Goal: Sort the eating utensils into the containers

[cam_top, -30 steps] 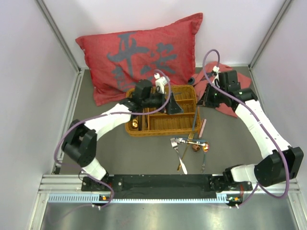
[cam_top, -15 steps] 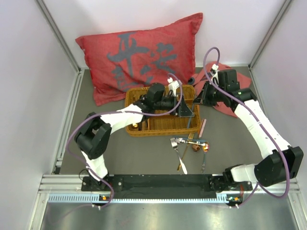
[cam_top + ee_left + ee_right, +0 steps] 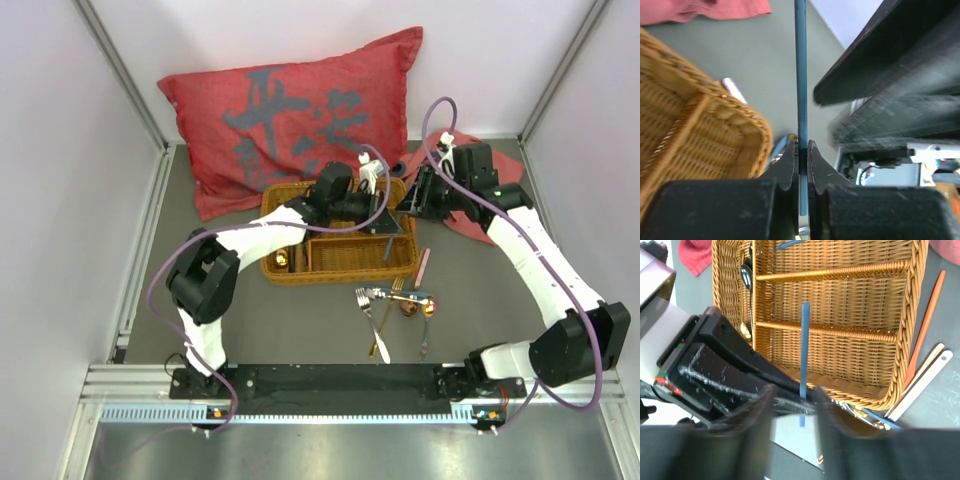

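Observation:
My left gripper is shut on a dark blue chopstick and holds it upright just past the right end of the wicker tray. My right gripper is open, with one jaw on each side of that chopstick, close above the left gripper's fingers. In the tray lie a black spoon, a gold utensil and another blue chopstick. Several forks and spoons lie on the table in front of the tray.
A big red cushion leans behind the tray. A red cloth lies at the back right, under my right arm. An orange chopstick and pale sticks lie beside the tray's right end.
My left gripper has moved right along the tray with the blue chopstick, to its right end. My right gripper has shifted slightly left and now straddles the chopstick.

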`<act>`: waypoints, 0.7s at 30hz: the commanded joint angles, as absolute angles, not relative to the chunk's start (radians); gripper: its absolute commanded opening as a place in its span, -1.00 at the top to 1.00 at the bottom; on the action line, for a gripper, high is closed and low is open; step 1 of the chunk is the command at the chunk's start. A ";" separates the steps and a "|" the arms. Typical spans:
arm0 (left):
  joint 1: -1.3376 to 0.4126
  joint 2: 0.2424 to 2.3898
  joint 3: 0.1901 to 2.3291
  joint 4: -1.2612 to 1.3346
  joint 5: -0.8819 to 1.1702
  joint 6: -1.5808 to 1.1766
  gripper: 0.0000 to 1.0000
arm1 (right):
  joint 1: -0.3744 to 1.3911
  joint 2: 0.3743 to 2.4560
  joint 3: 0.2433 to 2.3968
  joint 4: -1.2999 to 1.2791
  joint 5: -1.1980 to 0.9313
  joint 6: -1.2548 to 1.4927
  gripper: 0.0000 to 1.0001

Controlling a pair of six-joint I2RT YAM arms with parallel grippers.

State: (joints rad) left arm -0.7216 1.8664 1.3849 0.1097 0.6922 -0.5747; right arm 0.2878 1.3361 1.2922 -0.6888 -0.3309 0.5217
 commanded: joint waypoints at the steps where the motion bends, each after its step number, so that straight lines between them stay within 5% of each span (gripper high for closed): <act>1: -0.678 1.881 1.462 -0.020 0.641 -0.434 1.00 | 0.296 1.338 1.351 -0.696 -0.336 0.491 0.00; 6: -0.608 1.902 1.528 -0.159 0.551 -0.341 1.00 | 0.290 1.316 1.368 -0.730 -0.292 0.468 -0.60; 9: -0.580 1.919 1.575 -0.216 0.438 -0.246 1.00 | 0.278 1.304 1.361 -0.741 -0.270 0.456 -0.78; 14: -0.569 1.979 1.658 -0.248 0.157 -0.042 1.00 | 0.247 1.298 1.333 -0.742 -0.262 0.436 -0.82; 21: -0.568 2.071 1.778 -0.192 0.099 0.213 1.00 | 0.189 1.307 1.278 -0.729 -0.287 0.417 -0.84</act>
State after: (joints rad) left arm -0.5629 2.0407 1.7187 -0.2543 0.1608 0.0059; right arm 0.2157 1.3319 1.2968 -0.7452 -0.2810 0.4442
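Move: My left hand has the blue chopstick pinched over the basket's right part. The far compartment, where another blue chopstick already lies, is about 22 cm ahead of that hand, 11 cm to its left and 16 cm below. The middle compartment sits some 14 cm ahead and 7 cm left of my left hand, the black spoons about 8 cm ahead and 23 cm left. From my right hand, the lying chopstick is roughly 20 cm ahead, 13 cm left. I keep the blue chopstick pinched in my left hand and sweep it forward and left, about 20 cm in all and sinking a little, towards the far compartment, while the wrist turns some 45 degrees so the fingers swing from pointing right to pointing forward, right and down. My right fingers go on opening to wide, and that hand then eases about 3.5 cm to the right, away from the handover. ##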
